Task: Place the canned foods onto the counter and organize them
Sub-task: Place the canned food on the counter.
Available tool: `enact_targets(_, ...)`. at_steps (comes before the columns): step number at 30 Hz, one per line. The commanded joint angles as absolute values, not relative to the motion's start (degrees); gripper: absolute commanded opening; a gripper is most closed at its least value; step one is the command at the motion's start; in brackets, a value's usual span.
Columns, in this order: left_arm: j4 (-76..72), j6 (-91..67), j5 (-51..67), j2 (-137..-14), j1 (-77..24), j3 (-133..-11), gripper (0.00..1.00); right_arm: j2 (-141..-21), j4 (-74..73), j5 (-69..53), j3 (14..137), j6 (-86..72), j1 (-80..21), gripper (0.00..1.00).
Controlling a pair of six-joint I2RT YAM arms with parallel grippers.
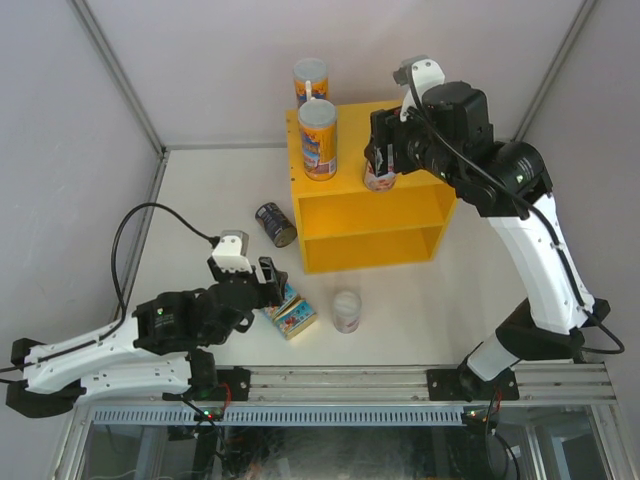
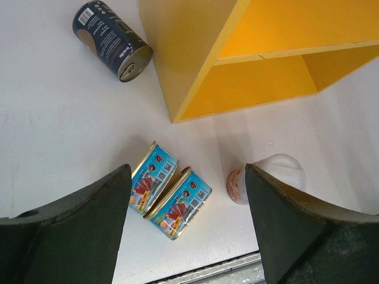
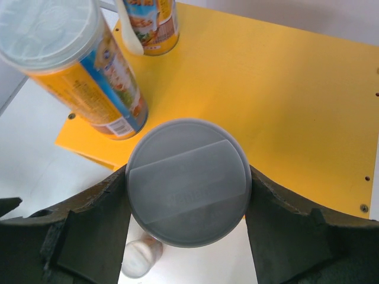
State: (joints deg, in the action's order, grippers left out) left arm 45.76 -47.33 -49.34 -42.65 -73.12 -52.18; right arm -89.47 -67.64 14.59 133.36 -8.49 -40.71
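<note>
The yellow counter (image 1: 372, 205) stands mid-table, with two tall orange-blue tubes (image 1: 319, 140) (image 1: 310, 78) upright on its top at the left. My right gripper (image 1: 381, 168) is shut on a short white-pink can (image 3: 188, 180), held over the front edge of the counter's top (image 3: 278, 89) beside the nearer tube (image 3: 77, 59). Another white-pink can (image 1: 346, 311) stands on the table in front. Two flat blue tins (image 2: 153, 182) (image 2: 180, 202) lie side by side under my left gripper (image 2: 188, 228), which is open and holds nothing. A dark can (image 1: 275, 223) lies on its side to the counter's left.
A metal rail (image 1: 350, 382) runs along the table's near edge, close to the tins. Grey walls enclose the table at the left, back and right. A black cable (image 1: 150, 212) loops above the left arm.
</note>
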Motion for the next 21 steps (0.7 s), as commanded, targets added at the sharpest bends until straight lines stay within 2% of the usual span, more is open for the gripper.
enact_targets(1,45.75,-46.32,-50.71,-42.52,-73.39,-56.53,0.80,-89.61,-56.16,12.18,136.14,-6.55,-38.64,0.11)
enact_targets(21,45.24,-44.84,-52.24,-43.93,-73.31,-58.24,0.80,-102.21,-47.49,7.37,139.50,-3.56,-32.70,0.13)
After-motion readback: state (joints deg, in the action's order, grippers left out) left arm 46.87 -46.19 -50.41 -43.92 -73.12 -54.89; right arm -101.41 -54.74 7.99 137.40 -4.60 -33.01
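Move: The right hand holds the grey-lidded can just about over the cabinet's front edge. The clear spot on the yellow cabinet's top lies about 13 cm ahead, 4 cm to the left and 12 cm below. The front orange can stands some 6 cm ahead and 13 cm left of this hand, the rear orange can 17 cm ahead and 14 cm left, their middles about 6 cm below it. From the left hand, that clear spot is roughly 26 cm ahead, 18 cm right and 9 cm higher. Still gripping the grey-lidded can by its sides, the right hand carries it steadily forward some 10 cm, drifting a little left. It travels nearly level, from the cabinet's front edge in over the top and past the right side of the front orange can, closing on the rear one. Fingers and wrist hardly change. ##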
